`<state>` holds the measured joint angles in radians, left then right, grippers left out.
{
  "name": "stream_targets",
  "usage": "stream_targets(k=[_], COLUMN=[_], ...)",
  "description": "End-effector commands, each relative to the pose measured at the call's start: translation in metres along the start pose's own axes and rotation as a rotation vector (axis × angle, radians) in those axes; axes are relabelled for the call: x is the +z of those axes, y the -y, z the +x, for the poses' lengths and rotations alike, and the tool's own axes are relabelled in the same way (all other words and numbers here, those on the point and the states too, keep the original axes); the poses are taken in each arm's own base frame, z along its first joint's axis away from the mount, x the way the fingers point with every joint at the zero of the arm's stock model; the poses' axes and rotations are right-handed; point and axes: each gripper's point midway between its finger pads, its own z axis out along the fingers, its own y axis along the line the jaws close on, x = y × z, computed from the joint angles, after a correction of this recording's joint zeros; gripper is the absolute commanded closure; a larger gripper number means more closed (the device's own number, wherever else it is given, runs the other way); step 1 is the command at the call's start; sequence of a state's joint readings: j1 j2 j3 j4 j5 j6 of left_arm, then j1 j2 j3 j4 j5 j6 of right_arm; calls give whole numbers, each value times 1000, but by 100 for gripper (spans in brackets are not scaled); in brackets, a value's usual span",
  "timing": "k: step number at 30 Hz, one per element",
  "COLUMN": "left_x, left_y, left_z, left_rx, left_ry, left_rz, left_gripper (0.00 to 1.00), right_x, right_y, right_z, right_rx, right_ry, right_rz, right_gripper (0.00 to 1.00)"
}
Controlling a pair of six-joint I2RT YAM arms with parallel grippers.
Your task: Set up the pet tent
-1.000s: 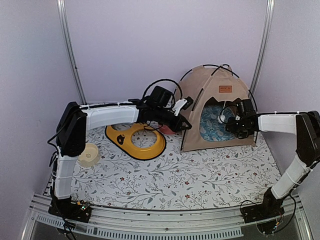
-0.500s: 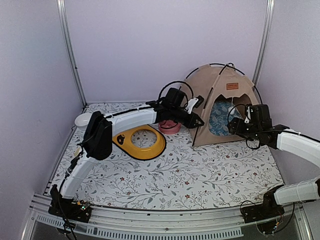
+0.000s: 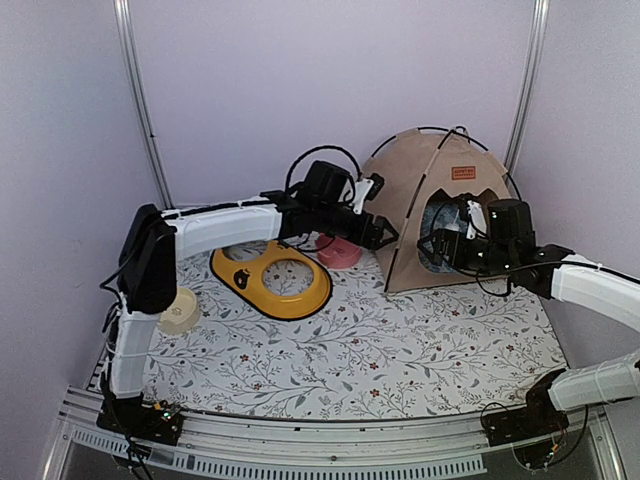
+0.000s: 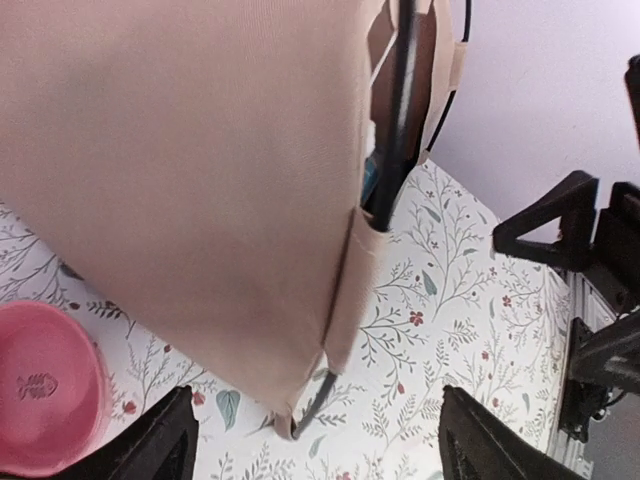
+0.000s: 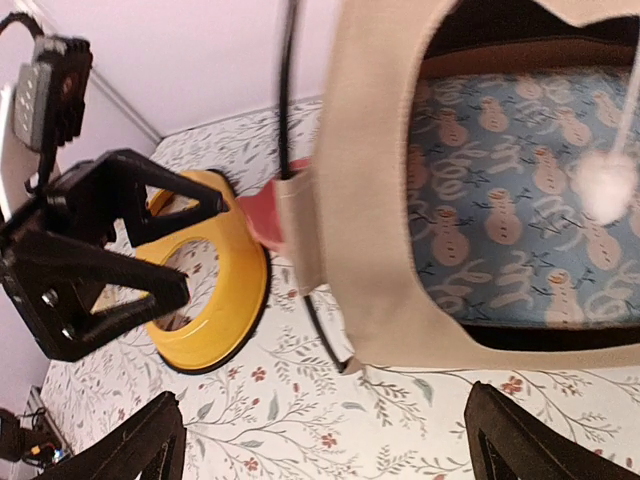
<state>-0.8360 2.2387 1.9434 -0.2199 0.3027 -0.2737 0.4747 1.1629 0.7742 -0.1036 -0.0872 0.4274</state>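
The tan pet tent (image 3: 450,205) stands upright at the back right on its black crossing poles, its brown label patch (image 3: 463,172) over the doorway. My left gripper (image 3: 385,234) is open just left of the tent's front left corner and holds nothing. In the left wrist view (image 4: 315,445) the tent's fabric (image 4: 190,170) and a pole (image 4: 404,110) lie ahead, apart from the fingers. My right gripper (image 3: 430,246) is open before the doorway and holds nothing (image 5: 325,440). A blue cushion (image 5: 500,230) and a white pom-pom (image 5: 606,190) show inside.
A yellow double-bowl feeder (image 3: 275,284) lies left of the tent, with a pink bowl (image 3: 340,253) between the two. A cream bowl (image 3: 180,310) sits at the left edge by the left arm. The walls stand close behind and to the right of the tent.
The tent shifted right, then stayed. My left gripper has opened, let go of the tent's corner and pulled back left. My right gripper has opened wider and moved left across the doorway.
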Motion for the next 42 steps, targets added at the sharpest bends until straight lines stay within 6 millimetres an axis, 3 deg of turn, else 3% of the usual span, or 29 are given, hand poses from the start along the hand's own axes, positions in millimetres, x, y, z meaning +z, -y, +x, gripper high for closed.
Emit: stream_targets(k=[1, 4, 8, 10, 15, 19, 22, 25, 29, 32, 33, 36, 42], left_x=[-67, -106, -146, -164, -207, -233, -231, -220, -207, -194, -185, -175, -170], left_y=[-3, -23, -62, -83, -130, -163, -188, -214, -258, -284, -291, -296, -283], left_z=[-42, -29, 7, 29, 80, 97, 103, 97, 93, 100, 112, 134, 176], left_rx=[-3, -81, -205, -253, -356, -409, -428, -435, -450, -459, -470, -490, -544], left_ry=[162, 196, 199, 188, 162, 161, 131, 102, 53, -23, -70, -128, -197], left_rz=[-78, -147, -262, -326, -447, -495, -517, -538, -628, -675, -682, -677, -641], left_gripper=[16, 16, 16, 16, 15, 14, 14, 14, 16, 19, 19, 20, 22], right_x=[-10, -12, 13, 29, 65, 96, 119, 130, 123, 122, 122, 122, 128], right_y=[-61, -94, -112, -110, -104, -74, -41, -20, -46, -77, -86, -103, -113], right_z=[-10, 3, 26, 29, 7, -15, -30, -40, -55, -39, -33, -16, 0], right_rx=[-118, -184, -209, -226, -262, -238, -201, -157, -173, -218, -233, -237, -183], right_ry=[61, 34, -109, -136, -128, -110, -99, -95, -73, -104, -119, -152, -196], right_rz=[-221, -397, -516, -499, -482, -424, -343, -268, -289, -286, -286, -287, -299], right_gripper=[1, 1, 1, 1, 1, 1, 1, 1, 1, 1, 1, 1, 1])
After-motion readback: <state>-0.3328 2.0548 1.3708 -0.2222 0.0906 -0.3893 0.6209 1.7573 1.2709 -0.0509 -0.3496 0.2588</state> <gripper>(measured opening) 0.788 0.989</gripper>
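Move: The yellow stand lies about 30 cm to the left of the left hand, 6 cm farther out and some 18 cm below. The pink bowl is about 12 cm left, 10 cm ahead and 17 cm below; the tent's near-left corner is almost straight below, 20 cm down. From the right hand the stand is about 36 cm left, 11 cm ahead, and the pink bowl 18 cm left, 15 cm ahead, both some 19 cm lower. Lift the open left gripper clear beside the tent, sweep it left just over 30 cm while dropping, then go forward and down onto the yellow stand's rim between the holes, turning some 40 degrees counter-clockwise and tipping the fingers down. Swing the open right hand left 16 cm from the tent front towards bowl and stand, curving out about 10 cm and partway back. ##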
